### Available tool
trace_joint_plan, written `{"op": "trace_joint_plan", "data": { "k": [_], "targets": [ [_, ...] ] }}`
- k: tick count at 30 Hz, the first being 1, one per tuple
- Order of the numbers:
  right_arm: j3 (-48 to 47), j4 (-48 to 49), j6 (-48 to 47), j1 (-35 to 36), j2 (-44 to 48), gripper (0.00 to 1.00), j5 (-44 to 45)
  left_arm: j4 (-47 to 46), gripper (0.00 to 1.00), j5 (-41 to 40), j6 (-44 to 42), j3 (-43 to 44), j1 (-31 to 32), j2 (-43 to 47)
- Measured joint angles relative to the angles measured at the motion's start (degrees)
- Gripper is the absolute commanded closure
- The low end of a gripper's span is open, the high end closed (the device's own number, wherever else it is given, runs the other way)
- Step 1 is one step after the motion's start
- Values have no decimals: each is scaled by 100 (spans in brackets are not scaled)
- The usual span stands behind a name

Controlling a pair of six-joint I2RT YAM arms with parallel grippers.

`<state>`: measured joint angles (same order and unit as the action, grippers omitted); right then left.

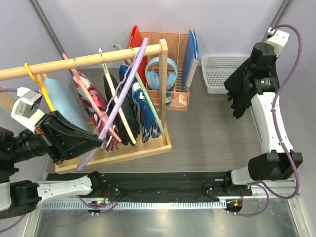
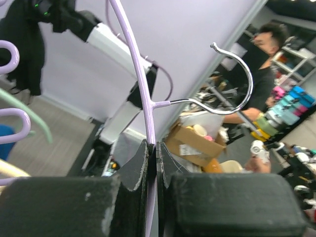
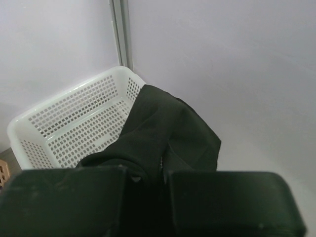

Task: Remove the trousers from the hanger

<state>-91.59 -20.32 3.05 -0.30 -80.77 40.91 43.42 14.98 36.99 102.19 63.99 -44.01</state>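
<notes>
My right gripper (image 1: 266, 60) is raised at the right and shut on the plain black trousers (image 1: 241, 104), which hang from it beside the white basket (image 1: 222, 69). In the right wrist view the black trousers (image 3: 168, 133) bunch out of the shut gripper (image 3: 160, 170), over the basket's (image 3: 64, 128) corner. My left gripper (image 1: 102, 143) is shut on a bare lilac hanger (image 1: 123, 89), held tilted across the rail. In the left wrist view the hanger's bar (image 2: 143, 89) runs through the gripper (image 2: 153, 148) and its metal hook (image 2: 237, 98) is free. The dark blue printed trousers (image 1: 144, 113) hang on a green hanger.
The wooden rail (image 1: 74, 61) and its base (image 1: 148, 148) also carry a black cloth (image 1: 121, 111) on a cream hanger, a pink floral garment (image 1: 94, 101) and a light-blue cloth (image 1: 61, 101). A plastic organizer with blue headphones (image 1: 160, 71) and folders (image 1: 192, 49) stands behind.
</notes>
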Motion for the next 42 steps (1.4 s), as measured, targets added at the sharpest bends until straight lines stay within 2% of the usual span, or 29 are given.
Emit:
{"op": "trace_joint_plan", "data": {
  "k": [8, 14, 25, 31, 39, 42],
  "targets": [
    [-417, 463, -181, -363, -750, 99, -284, 476, 100, -511, -586, -341, 0, 146],
    [-1322, 667, -461, -601, -1764, 99, -656, 501, 100, -599, -820, -317, 0, 151],
    [-3202, 1156, -1475, -625, -3976, 99, -2391, 509, 100, -717, -949, -144, 0, 7],
    [-3292, 1266, -1687, -483, -4627, 99, -3270, 511, 100, -896, -938, -15, 0, -125],
    [-3167, 1447, -1794, -63, -5027, 99, -4094, 511, 100, -929, -892, 2, 0, -317],
    [-3482, 1519, -1703, 39, -5497, 99, -4400, 507, 100, -949, -892, -22, 0, -308]
  ]
}}
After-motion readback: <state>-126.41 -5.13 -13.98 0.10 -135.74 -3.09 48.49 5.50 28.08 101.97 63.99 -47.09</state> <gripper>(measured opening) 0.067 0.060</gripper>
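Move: The right hand holds the black trousers up. The middle of the white basket they are going to lies roughly 30 cm ahead of it, barely 2 cm left and some 34 cm below; the upright blue folder stands about 24 cm left of the basket, level with it. The left hand holds the empty lilac hanger: the rail's right part is about 20 cm ahead, 8 cm right and slightly lower, and the pink hanger hangs some 16 cm ahead and 5 cm left. Forward first, drifting a little right, then curving left and sinking, the right hand carries the trousers over the basket, about 30 cm out and nearly 20 cm down, turning some 45 degrees counter-clockwise with its grip kept. Meanwhile the left hand, still pinching the lilac hanger, eases roughly 5 cm forward towards the rail and dips slightly. ##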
